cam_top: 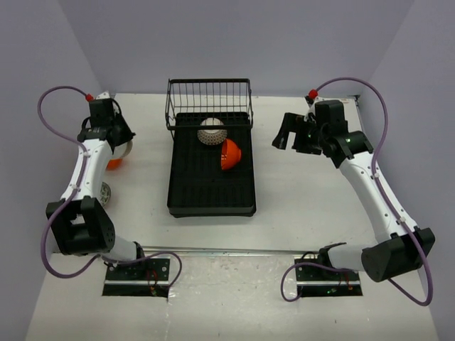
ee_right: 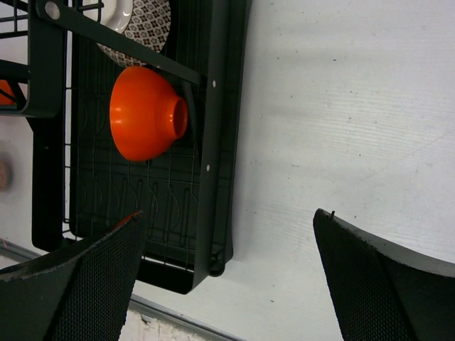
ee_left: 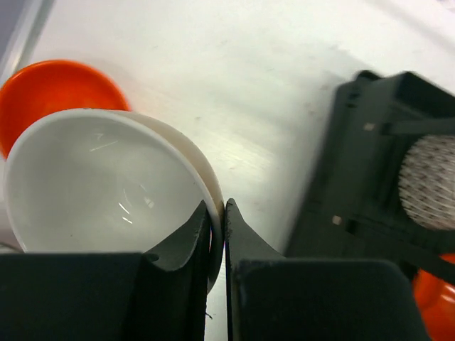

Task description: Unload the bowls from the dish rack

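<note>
The black dish rack [cam_top: 211, 186] stands mid-table with its wire basket [cam_top: 210, 99] at the far end. In it, a patterned bowl [cam_top: 212, 131] and an orange bowl [cam_top: 229, 153] stand on edge; both also show in the right wrist view, the orange bowl [ee_right: 146, 114] and the patterned bowl [ee_right: 138, 25]. My left gripper [ee_left: 217, 213] is shut on the rim of a white bowl [ee_left: 99, 185], left of the rack, over another orange bowl [ee_left: 43, 92]. My right gripper [ee_right: 227, 220] is open and empty, above the table right of the rack [ee_right: 213, 142].
A small patterned bowl [cam_top: 105, 192] sits on the table behind my left arm, near the orange bowl [cam_top: 114, 163]. A metal strip [cam_top: 234, 250] runs along the near table edge. Walls close in the table at the back and sides.
</note>
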`<state>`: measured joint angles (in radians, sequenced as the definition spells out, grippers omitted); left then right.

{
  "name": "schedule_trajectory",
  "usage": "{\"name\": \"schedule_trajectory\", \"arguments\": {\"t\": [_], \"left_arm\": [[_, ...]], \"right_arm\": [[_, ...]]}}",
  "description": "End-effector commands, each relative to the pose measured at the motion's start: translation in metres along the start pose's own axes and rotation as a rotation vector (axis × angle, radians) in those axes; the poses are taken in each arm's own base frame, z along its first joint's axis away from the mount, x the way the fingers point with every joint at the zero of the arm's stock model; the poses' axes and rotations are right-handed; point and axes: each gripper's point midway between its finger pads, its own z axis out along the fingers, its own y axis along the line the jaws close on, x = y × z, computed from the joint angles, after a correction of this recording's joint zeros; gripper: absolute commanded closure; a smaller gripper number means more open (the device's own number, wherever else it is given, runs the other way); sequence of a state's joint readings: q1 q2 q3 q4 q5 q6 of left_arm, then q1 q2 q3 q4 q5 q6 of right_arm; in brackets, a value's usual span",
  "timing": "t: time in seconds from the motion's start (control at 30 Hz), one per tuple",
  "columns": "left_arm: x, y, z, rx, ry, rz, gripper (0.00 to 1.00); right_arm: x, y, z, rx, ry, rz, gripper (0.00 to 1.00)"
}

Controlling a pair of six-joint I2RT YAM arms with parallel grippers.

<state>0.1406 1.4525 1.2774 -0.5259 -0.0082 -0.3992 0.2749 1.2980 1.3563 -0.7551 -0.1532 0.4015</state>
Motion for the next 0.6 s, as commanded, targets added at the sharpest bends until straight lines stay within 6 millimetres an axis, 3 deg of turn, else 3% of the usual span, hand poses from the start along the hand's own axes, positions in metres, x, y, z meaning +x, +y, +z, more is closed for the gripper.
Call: {"name": "schedule_trajectory", "arguments": {"t": [0.0,0.17,0.57], "left_arm": [[-0.034,0.030,0.004,-0.187,-0.101,0.026,1.00],[-0.040,0.052,0.021,-0.315,-0.102,0.050,1.00],[-0.035,0.080,0.064,-0.451,-0.050,0.063,1.00]], "right_arm": [[-0.015,0.015,-0.008,-0.042,-0.024,0.001,0.01],[-0.018,0.018,-0.009,-0.044,-0.013,0.014,0.01],[-0.028,0.020,-0.023,-0.020,-0.031,0.014,0.01]]}}
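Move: The beige bowl hangs rim-pinched from the left hand. The orange bowl on the table lies about 18 cm to that hand's left, 9 cm ahead and 15 cm below. The patterned pink bowl stands about 18 cm left and 12 cm back, and the dish rack's middle some 32 cm right and 3 cm ahead, both lower. From the right hand the table's orange bowl is roughly 84 cm left, 16 cm ahead and 20 cm below. The beige bowl, still pinched by its rim, is carried left and down towards the orange bowl on the table, about 7 cm each way, the left hand easing slightly forward late on. Its wrist tips further down and turns counter-clockwise, some 15 degrees each, fingers keeping their hold. The empty right hand rises about 3 cm, fingers wide open. ##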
